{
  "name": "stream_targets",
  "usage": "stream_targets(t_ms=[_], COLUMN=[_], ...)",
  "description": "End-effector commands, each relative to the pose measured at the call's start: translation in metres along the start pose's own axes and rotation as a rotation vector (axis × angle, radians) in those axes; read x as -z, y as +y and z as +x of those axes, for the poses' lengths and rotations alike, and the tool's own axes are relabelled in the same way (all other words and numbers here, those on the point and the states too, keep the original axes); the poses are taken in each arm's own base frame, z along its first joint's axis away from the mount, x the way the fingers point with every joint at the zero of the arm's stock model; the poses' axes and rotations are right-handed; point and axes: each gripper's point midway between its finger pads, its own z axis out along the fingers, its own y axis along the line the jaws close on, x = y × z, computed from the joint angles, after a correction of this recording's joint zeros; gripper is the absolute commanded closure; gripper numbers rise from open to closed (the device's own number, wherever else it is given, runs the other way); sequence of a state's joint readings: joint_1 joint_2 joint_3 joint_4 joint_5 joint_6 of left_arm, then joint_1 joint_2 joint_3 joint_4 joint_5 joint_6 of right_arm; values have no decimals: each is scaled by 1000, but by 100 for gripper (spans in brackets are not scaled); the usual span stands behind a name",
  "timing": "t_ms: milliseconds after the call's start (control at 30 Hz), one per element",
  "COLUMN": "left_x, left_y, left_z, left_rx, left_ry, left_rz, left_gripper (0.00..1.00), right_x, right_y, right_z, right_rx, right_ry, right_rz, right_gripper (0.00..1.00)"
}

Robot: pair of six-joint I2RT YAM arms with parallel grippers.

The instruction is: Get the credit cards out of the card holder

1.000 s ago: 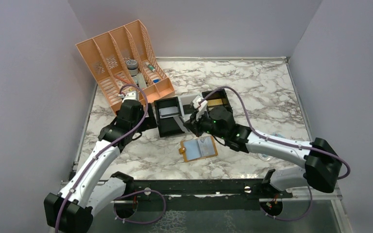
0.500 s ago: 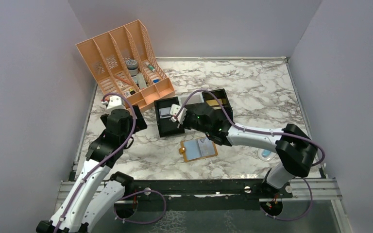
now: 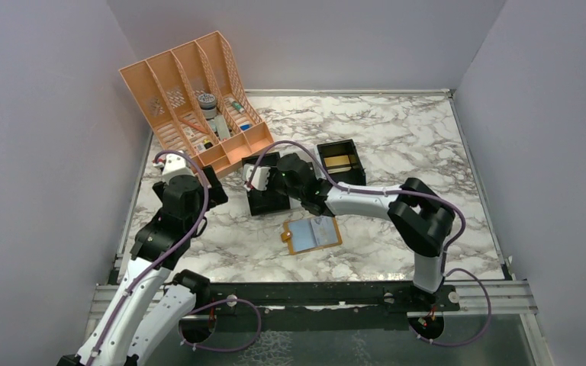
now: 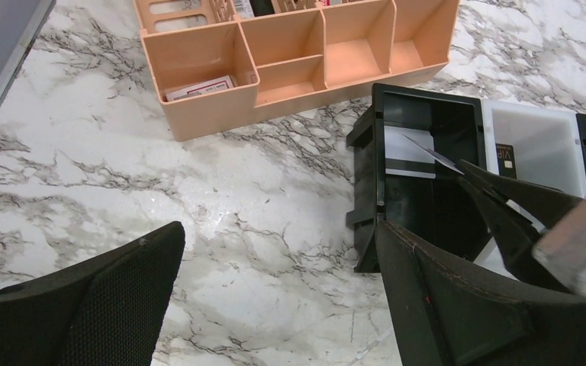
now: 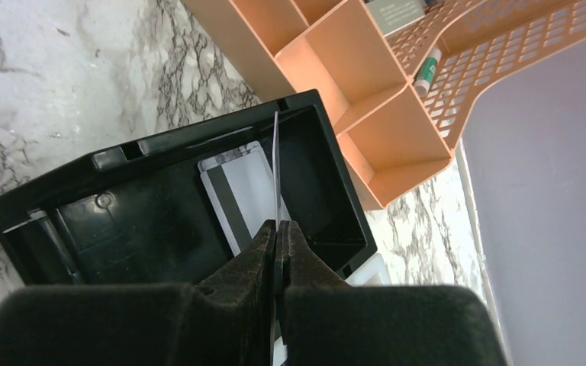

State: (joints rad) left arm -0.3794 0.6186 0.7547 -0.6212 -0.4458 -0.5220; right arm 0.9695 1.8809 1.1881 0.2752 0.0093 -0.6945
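The card holder (image 3: 314, 233) lies open on the marble, tan edge around pale blue-grey panels; neither gripper is near it. My right gripper (image 5: 277, 226) is shut on a thin pale credit card (image 5: 275, 171), held on edge over a black bin (image 5: 122, 221). Another card (image 5: 238, 189) with a dark stripe lies flat in that bin. From the top, the right gripper (image 3: 263, 183) hangs over the bin (image 3: 263, 207). My left gripper (image 4: 278, 229) stands open over bare marble, left of the bin (image 4: 366, 152), holding nothing. The held card (image 4: 431, 155) also shows there.
An orange desk organizer (image 3: 198, 107) with small items stands at the back left, just beyond the bin. A second black bin (image 3: 341, 162) sits to the right, and a white tray (image 4: 534, 141) lies beside the first bin. The grey side walls stand close.
My right arm has swung left, carrying the card from beside the holder to over the black bin. My left arm has drawn back to the left, away from the bin.
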Motion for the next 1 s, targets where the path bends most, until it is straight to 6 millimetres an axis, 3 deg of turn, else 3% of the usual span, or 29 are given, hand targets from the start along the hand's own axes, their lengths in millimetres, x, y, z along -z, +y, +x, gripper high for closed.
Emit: stream_targets(t_ms=[0, 367, 567, 967], left_x=[1, -1, -2, -3], left_y=[10, 9, 9, 8], left_z=[1, 3, 3, 5], left_rx=[-7, -14, -17, -17], left_ry=[-16, -4, 1, 11], left_rz=[-37, -37, -38, -38], left_gripper=[1, 1, 1, 1], right_x=[-14, -35, -47, -60], right_y=[-1, 3, 1, -1], right_z=[11, 41, 39, 64], right_rx=[91, 174, 195, 265], right_ry=[68, 160, 147, 180], right_rz=[6, -28, -56, -95], right_gripper=[99, 99, 99, 98])
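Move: The black tray to be filled, its middle, is about 4 cm to the right hand's left and level with it forward, some 9 cm below; that hand already pinches a card. A white card lies in it about 3 cm ahead, 4 cm left. The white tray's middle is roughly 8 cm right and 1 cm ahead; the open card holder is 10 cm right, 15 cm back. From the left hand the black tray's middle lies about 8 cm ahead and 16 cm right. The card held edge-on in the right fingers is lowered about 6 cm into the far part of the black tray while being carried some 5 cm forward, to the far side of the white card lying there. The fingers tip down by roughly 15 to 20 degrees as they sink and keep their pinch. ##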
